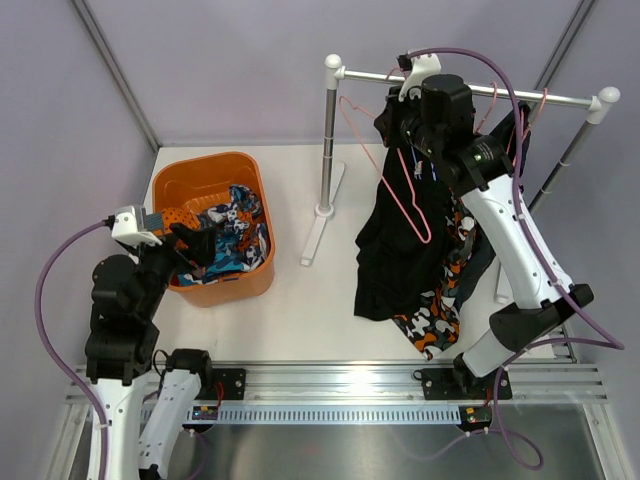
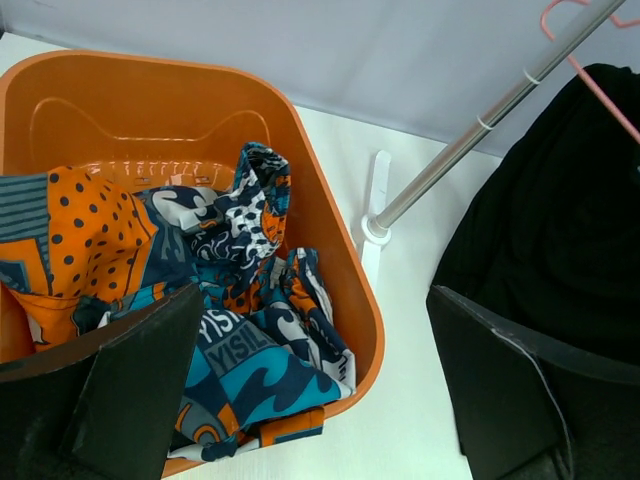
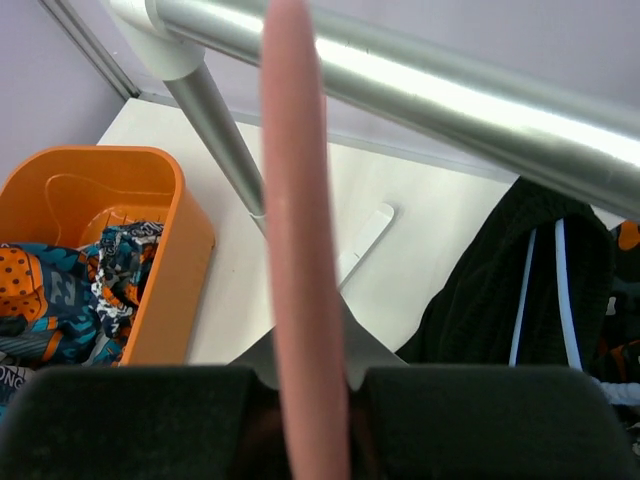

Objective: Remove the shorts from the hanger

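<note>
Teal-blue and orange patterned shorts lie crumpled in the orange bin. My left gripper hovers open over the bin, holding nothing. My right gripper is up at the rack rail, shut on a pink hanger. Black shorts hang under the rail behind that hanger. Orange, black and white camouflage shorts hang lower behind them. Whether the black shorts are on the gripped hanger is unclear.
The rack's left post stands on a white foot between bin and hanging clothes. Another pink hanger hooks the rail's right end. Grey walls close in behind and at both sides.
</note>
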Controlling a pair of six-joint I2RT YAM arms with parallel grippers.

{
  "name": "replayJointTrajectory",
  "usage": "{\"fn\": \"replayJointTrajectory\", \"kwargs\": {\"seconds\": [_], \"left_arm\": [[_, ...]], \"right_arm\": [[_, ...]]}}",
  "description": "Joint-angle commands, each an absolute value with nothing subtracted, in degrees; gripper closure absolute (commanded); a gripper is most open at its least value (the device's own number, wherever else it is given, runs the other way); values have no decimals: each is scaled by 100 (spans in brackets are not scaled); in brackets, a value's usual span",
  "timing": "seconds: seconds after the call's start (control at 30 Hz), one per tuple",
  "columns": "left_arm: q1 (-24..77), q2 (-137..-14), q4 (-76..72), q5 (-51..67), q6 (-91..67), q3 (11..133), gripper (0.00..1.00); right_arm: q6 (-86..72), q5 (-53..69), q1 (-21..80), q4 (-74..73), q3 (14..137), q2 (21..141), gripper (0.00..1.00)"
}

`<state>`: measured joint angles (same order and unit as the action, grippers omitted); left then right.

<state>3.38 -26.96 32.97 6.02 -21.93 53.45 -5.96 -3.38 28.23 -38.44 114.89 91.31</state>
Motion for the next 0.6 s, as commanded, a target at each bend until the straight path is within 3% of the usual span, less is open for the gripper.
{"fn": "replayJointTrajectory", "kwargs": {"seconds": [0.0,0.57], "left_arm": [[360,-2558,3261,554,-1969,5081,1],[395,-2171,3278,413,-1819,4614,1]], "right_arm": [[-396,-351,2830,-3709,11900,9316,100],[-1054,-1169,2830,-4526,13544,10652,100]]}}
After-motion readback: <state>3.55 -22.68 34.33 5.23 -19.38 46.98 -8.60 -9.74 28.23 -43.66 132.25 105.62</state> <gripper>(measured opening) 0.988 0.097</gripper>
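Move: The empty pink hanger is in the right fingers; the free stretch of rail it is taken to lies about 5 cm ahead of that hand and some 3 cm above. On the rail, the left post's top is roughly 11 cm to the hand's left and 6 cm ahead, the blue hanger's hook about 8 cm to its right and 5 cm ahead. From the left hand that stretch lies some 24 cm ahead, 36 cm right and 12 cm up. The pink hanger, still pinched below its hook in the nearly shut right fingers, is carried forward about 5 cm to the rail, the hook reaching over the bar; the hand rises slightly, then dips about 1.5 cm, and swivels a little clockwise. The left hand, empty and wide open near the bin, sinks about 4 cm. ##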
